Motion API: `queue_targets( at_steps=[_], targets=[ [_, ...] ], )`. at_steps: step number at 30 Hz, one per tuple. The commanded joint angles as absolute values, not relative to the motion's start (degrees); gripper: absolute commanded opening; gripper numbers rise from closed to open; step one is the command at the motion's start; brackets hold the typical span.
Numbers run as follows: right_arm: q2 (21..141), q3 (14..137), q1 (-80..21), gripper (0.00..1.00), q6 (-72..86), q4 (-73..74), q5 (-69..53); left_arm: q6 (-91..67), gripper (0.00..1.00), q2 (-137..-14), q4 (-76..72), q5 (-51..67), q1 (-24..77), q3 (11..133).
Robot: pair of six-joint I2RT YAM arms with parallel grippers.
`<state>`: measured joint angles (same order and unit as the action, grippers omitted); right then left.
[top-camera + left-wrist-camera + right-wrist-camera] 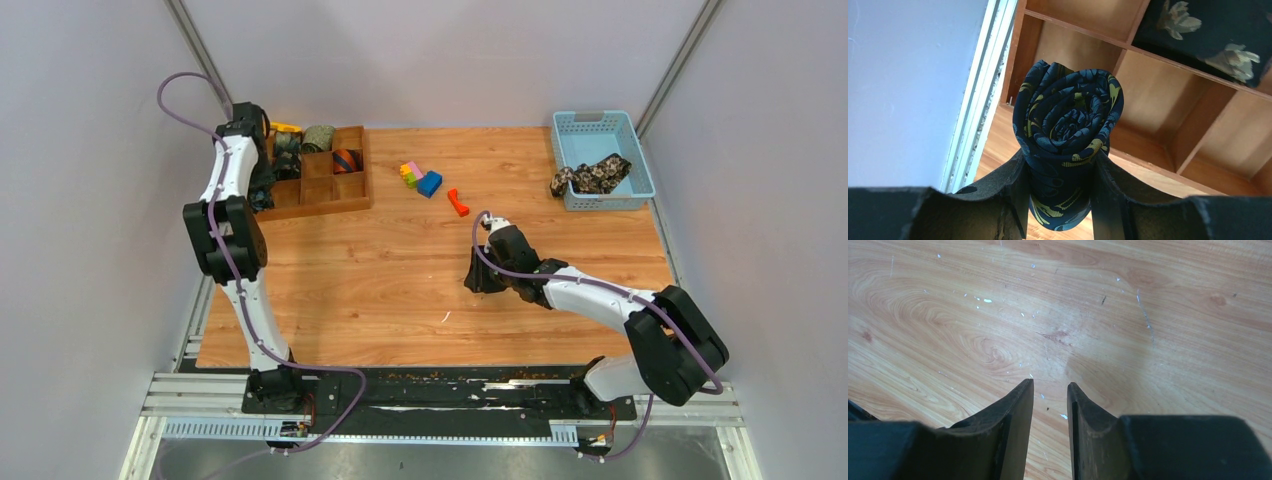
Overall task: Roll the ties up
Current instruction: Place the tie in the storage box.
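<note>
My left gripper (1060,160) is shut on a tightly coiled navy tie with gold-teal paisley (1065,120), held just off the near left corner of the wooden compartment tray (1168,145). From above, that gripper (262,190) hangs at the tray's left side (350,200). The tray holds a green coil (318,137), an orange-navy striped coil (346,159) and a black floral tie (1198,30). An unrolled black-tan floral tie (590,176) lies in the blue basket (632,150). My right gripper (1050,385) is open by a narrow gap, empty, low over bare table (478,275).
Small coloured plastic blocks (420,176) and a red piece (458,202) lie mid-table at the back. A yellow object (285,127) sits behind the tray. Grey walls close in on the left and right, and a metal rail (978,100) runs along the table's left edge.
</note>
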<state>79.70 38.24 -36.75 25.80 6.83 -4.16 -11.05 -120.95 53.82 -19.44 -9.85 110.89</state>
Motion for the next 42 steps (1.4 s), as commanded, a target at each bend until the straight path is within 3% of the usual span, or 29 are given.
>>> queue_targets(
  at_steps=[1, 29, 42],
  targets=[
    [78.55, 37.79, -36.60, 0.32, 25.31, 4.45, -4.77, -9.85, 0.00, -122.62, 56.51, -19.34, -11.86, 115.45],
    [79.76, 38.49, -36.60, 0.31, 25.27, 4.76, -5.18, -12.25, 0.00, -134.58, 56.22, -16.31, -15.25, 123.25],
    [79.63, 38.34, -36.59, 0.31, 25.48, 4.76, -5.16, -18.15, 0.00, -131.40, 51.91, -15.09, -15.26, 110.86]
  ],
)
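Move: The left hand already holds the rolled tie above the front-left corner of the storage box; the empty front-left compartment lies about 3 cm ahead, 4 cm to the left and 9 cm below. At about that depth, the dark camo tie lies some 12 cm ahead and 4 cm right, and the orange striped tie 12 cm ahead and 17 cm right. From the idle right hand, that compartment is about 24 cm ahead and 54 cm left. Keeping its pinch on the rolled tie, the left hand lowers it about 6.5 cm into the front-left compartment of the storage box. It first slants down and left, nearly 4 cm sideways with a slight reach forward, then sinks almost straight down between the walls; the fingers stay closed on the roll and the wrist hardly turns. ##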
